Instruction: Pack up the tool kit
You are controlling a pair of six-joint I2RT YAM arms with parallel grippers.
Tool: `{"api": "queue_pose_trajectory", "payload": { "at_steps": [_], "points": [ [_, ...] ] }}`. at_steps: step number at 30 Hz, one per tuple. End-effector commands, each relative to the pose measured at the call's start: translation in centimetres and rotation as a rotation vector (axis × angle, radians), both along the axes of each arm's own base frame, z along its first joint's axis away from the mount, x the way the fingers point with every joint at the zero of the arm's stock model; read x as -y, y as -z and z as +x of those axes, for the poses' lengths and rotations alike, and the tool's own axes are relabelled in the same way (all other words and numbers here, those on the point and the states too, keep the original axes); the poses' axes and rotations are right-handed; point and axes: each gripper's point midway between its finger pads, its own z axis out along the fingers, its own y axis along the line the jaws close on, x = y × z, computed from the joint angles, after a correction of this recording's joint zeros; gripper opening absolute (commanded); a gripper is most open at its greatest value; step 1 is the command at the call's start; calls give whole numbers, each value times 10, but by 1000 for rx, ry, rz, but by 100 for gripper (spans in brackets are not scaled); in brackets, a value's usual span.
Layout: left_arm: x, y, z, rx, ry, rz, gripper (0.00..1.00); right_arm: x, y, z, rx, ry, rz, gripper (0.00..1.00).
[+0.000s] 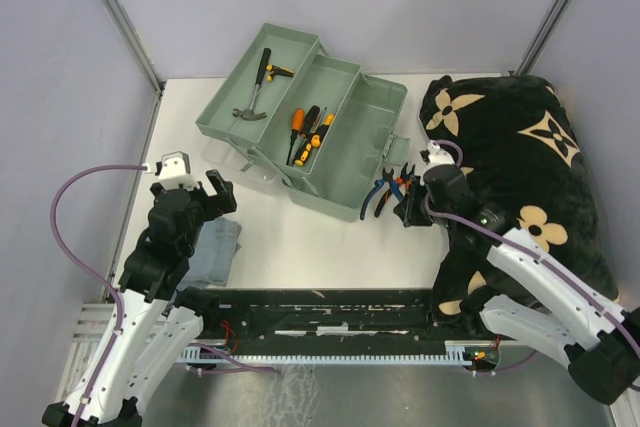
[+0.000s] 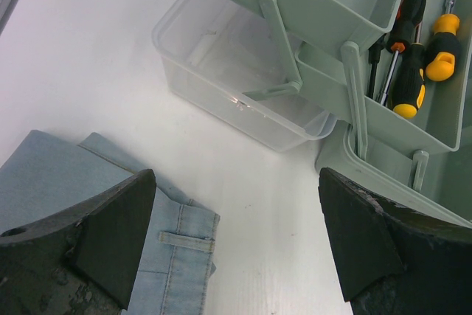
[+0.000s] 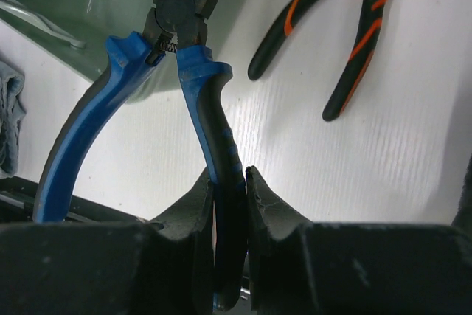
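Note:
The pale green toolbox (image 1: 365, 147) stands open at the table's middle, trays folded out. A small hammer (image 1: 255, 87) lies in its far tray and the orange and black screwdrivers (image 1: 305, 132) in the middle tray. By the box's right end my right gripper (image 1: 410, 209) is shut on one handle of the blue pliers (image 3: 199, 86), their head pointing at the box wall. Orange pliers (image 3: 354, 27) lie loose on the table just beyond. My left gripper (image 2: 236, 234) hangs open and empty over bare table, the screwdrivers (image 2: 409, 57) ahead of it.
A folded grey-blue cloth (image 1: 215, 252) lies under the left arm, partly beneath the left finger (image 2: 110, 226). The black flower-marked blanket (image 1: 520, 177) fills the right side. A translucent tub stands at the box's near left corner.

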Motion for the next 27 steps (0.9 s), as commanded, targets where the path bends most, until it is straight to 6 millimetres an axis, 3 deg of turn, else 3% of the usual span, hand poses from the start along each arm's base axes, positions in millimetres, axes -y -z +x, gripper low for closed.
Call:
{"api": "queue_pose_trajectory", "payload": {
  "at_steps": [1, 5, 12, 18, 27],
  "points": [
    [3, -12, 5, 43, 8, -27, 97, -19, -66, 44, 208, -24, -41, 2],
    [4, -13, 5, 47, 11, -27, 97, -27, -69, 71, 184, -36, -183, 2],
    [4, -14, 4, 53, 13, -31, 97, -47, -58, 112, 149, -43, -323, 2],
    [5, -14, 4, 54, 16, -31, 97, -74, -52, 132, 135, -72, -300, 2],
    [5, -16, 4, 63, 18, -35, 97, -85, -10, 149, 19, -38, -360, 3]
  ]
}}
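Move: I already hold the blue pliers in my right hand. The middle of the toolbox's open deep compartment lies about 13 cm ahead of it, 11 cm to the left and 7 cm down. The orange pliers lie on the table about 3 cm ahead, 2 cm left and 10 cm down. The yellow-black screwdriver in the middle tray is some 15 cm ahead and 19 cm left, near hand height. From my left hand, that compartment is roughly 10 cm ahead, 26 cm to the right and 14 cm down. With the blue pliers pinched by one handle, I swing my right hand some 13 cm forward and 7 cm left, away from the orange pliers and over the toolbox's near right wall. I rise about 4 cm first, then sink back to starting height above the deep compartment, rolling the hand about 25 degrees left side down and keeping my fingers closed on the handle. ##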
